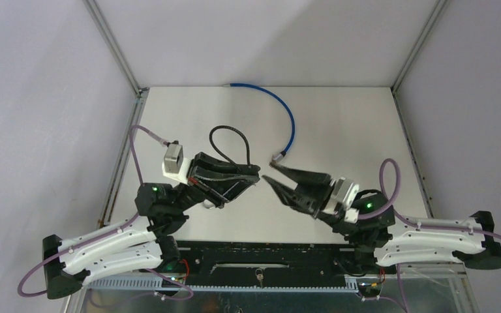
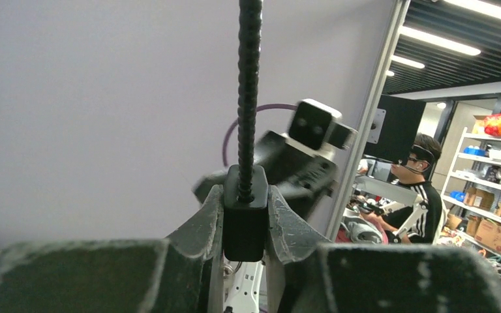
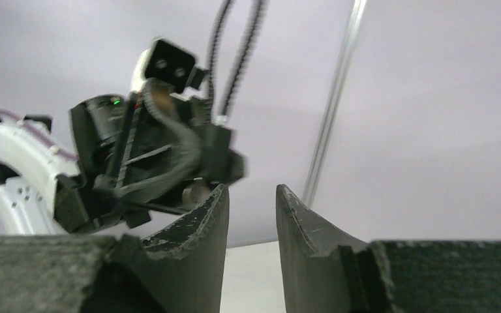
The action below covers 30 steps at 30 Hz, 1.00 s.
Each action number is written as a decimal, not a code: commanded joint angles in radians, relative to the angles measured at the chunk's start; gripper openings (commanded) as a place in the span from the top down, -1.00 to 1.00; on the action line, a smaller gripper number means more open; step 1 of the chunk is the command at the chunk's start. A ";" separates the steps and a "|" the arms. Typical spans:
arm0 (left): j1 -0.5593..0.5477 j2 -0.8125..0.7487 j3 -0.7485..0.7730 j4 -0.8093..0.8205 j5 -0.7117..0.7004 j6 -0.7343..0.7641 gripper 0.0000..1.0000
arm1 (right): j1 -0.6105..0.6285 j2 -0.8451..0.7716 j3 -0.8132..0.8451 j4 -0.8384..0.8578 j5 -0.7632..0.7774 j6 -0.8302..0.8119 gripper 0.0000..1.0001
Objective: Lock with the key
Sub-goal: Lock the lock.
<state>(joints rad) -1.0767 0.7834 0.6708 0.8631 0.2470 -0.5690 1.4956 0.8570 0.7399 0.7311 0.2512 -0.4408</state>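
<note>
My left gripper (image 2: pixel 244 195) is shut on the black block-shaped body of a cable lock (image 2: pixel 244 218). The lock's ribbed black cable (image 2: pixel 248 85) rises straight up from the body. From above, that cable forms a loop (image 1: pixel 229 138) behind the left gripper (image 1: pixel 254 176). My right gripper (image 1: pixel 274 175) faces it tip to tip, a short gap away. It is open, with nothing between its fingers (image 3: pixel 212 222). A small round silver piece (image 3: pixel 194 193) sits at the lock (image 3: pixel 220 155), just left of my right gripper (image 3: pixel 251 195). I cannot tell whether this is the key.
A blue cable (image 1: pixel 288 116) curves across the back of the white table (image 1: pixel 339 130), its metal end (image 1: pixel 278 155) lying just beyond the grippers. Metal frame posts (image 1: pixel 114 45) and grey walls enclose the table on three sides.
</note>
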 commanded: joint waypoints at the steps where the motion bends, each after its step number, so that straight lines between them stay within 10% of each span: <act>1: -0.004 -0.012 0.030 0.049 0.051 -0.002 1.00 | -0.110 -0.057 -0.031 0.112 -0.084 0.268 0.32; 30: -0.003 0.107 0.140 0.176 0.391 -0.110 1.00 | -0.421 -0.018 -0.020 0.068 -0.894 0.838 0.26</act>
<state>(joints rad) -1.0771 0.8799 0.7368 0.9630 0.5568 -0.6418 1.0786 0.8360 0.6979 0.7864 -0.5346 0.3538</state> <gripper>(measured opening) 0.223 0.369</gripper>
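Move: The key hangs under the black lock in the left fingers, roughly 2 cm back and 4 cm to the left of the right hand, about 1 cm lower. The lock body is about 5 cm left of the right hand, level fore and aft and 2 cm above; its cable loop rises some 4 cm ahead, 10 cm left and 8 cm up. From the left hand the key lies about 2 cm back and 3 cm down. Lock and key, still gripped by the left fingers, are drawn back about 5 cm and swung some 15 degrees clockwise. The open, empty right hand first backs off to the right, forward and slightly up, then sweeps back and down past where it began, easing left while turning nearly 40 degrees counter-clockwise to face the key. Its fingers stay open, with no touch to be seen. ##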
